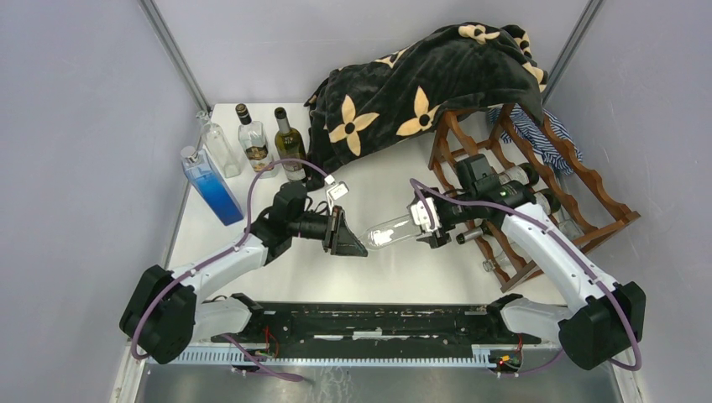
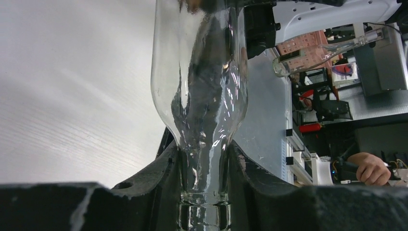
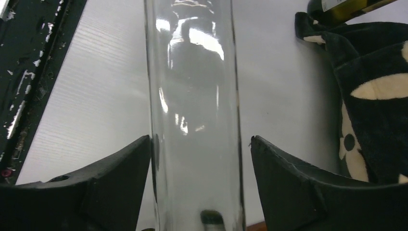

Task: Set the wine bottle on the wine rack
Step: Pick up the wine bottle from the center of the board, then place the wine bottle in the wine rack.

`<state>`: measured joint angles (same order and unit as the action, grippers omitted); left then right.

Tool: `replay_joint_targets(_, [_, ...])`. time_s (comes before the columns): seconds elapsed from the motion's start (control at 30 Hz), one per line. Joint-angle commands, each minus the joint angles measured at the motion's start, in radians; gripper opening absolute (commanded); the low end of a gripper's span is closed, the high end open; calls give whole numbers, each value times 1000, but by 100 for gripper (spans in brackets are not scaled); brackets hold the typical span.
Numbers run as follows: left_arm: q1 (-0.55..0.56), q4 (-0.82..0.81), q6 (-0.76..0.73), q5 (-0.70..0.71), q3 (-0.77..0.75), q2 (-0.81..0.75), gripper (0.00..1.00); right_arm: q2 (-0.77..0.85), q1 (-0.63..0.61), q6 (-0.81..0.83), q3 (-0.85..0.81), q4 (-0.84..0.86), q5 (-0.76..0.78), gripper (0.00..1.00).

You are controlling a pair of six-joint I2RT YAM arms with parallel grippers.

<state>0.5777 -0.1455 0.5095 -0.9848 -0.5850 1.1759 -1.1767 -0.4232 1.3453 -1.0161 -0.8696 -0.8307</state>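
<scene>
A clear glass wine bottle [image 1: 393,231] hangs level above the table between my two grippers. My left gripper [image 1: 354,243] is shut on its neck; in the left wrist view both black fingers press the neck of the bottle [image 2: 199,72] just above the lip, at my left gripper [image 2: 204,147]. My right gripper [image 1: 428,220] straddles the bottle's body. In the right wrist view the bottle [image 3: 192,72] touches the left finger [image 3: 120,178], while a gap shows beside the right one, so my right gripper [image 3: 200,142] is open. The dark reddish-brown wine rack [image 1: 588,189] stands at the right, behind the right arm.
A black blanket with cream flowers [image 1: 420,84] drapes over the rack's back, with a striped cloth [image 1: 537,126] beside it. The rack holds a few clear bottles [image 1: 520,176]. At the back left stand a blue bottle [image 1: 212,186], a clear bottle [image 1: 220,147] and two wine bottles [image 1: 290,144].
</scene>
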Motion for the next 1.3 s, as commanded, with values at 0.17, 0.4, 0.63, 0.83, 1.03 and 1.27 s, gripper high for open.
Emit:
replay_joint_targets(0.17, [-11,-328,208,24,122,-14,2,16,2,-176,-56,77,-6,98])
replay_joint_targets(0.4, [-12,-535,351,132,214,1,2,-33,9,-221,-218,-16,-47,98])
replay_joint_targets(0.63, [14,-680,376,263,180,116,2,-46,46,-289,-307,-14,-62,98])
replay_joint_targets(0.83, [42,-677,305,246,22,312,2,-20,86,-324,-319,28,-60,98])
replay_joint_targets(1.03, [42,-528,173,246,-147,452,2,5,109,-331,-315,41,-57,98])
replay_joint_targets(1.27, [42,-459,116,250,-279,587,2,14,127,-330,-328,30,-61,98])
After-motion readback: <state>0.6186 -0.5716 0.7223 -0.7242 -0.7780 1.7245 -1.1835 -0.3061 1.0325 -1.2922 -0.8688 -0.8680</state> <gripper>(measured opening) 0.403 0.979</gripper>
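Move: The left hand already holds the clear wine bottle by its neck, with the body reaching right into the right hand's fingers; its middle is about 5 cm left of the right hand and 1 cm back. The free rack slot lies some 22 cm ahead and 30 cm right of the left hand, or 15 cm ahead and 14 cm right of the right. From the left hand, the nearest racked bottle is 12 cm ahead and 34 right, the blanket's near edge 20 ahead and 1 right. Down about 4 cm first, then forward some 11 cm and right about 7, the left hand takes the wine bottle by its neck towards the rack, swinging it about 15 degrees counter-clockwise, base leading. The right hand opens wide, lets go of the body and rises roughly 10 cm with a slighter forward drift, turning clockwise to leave the way free. ##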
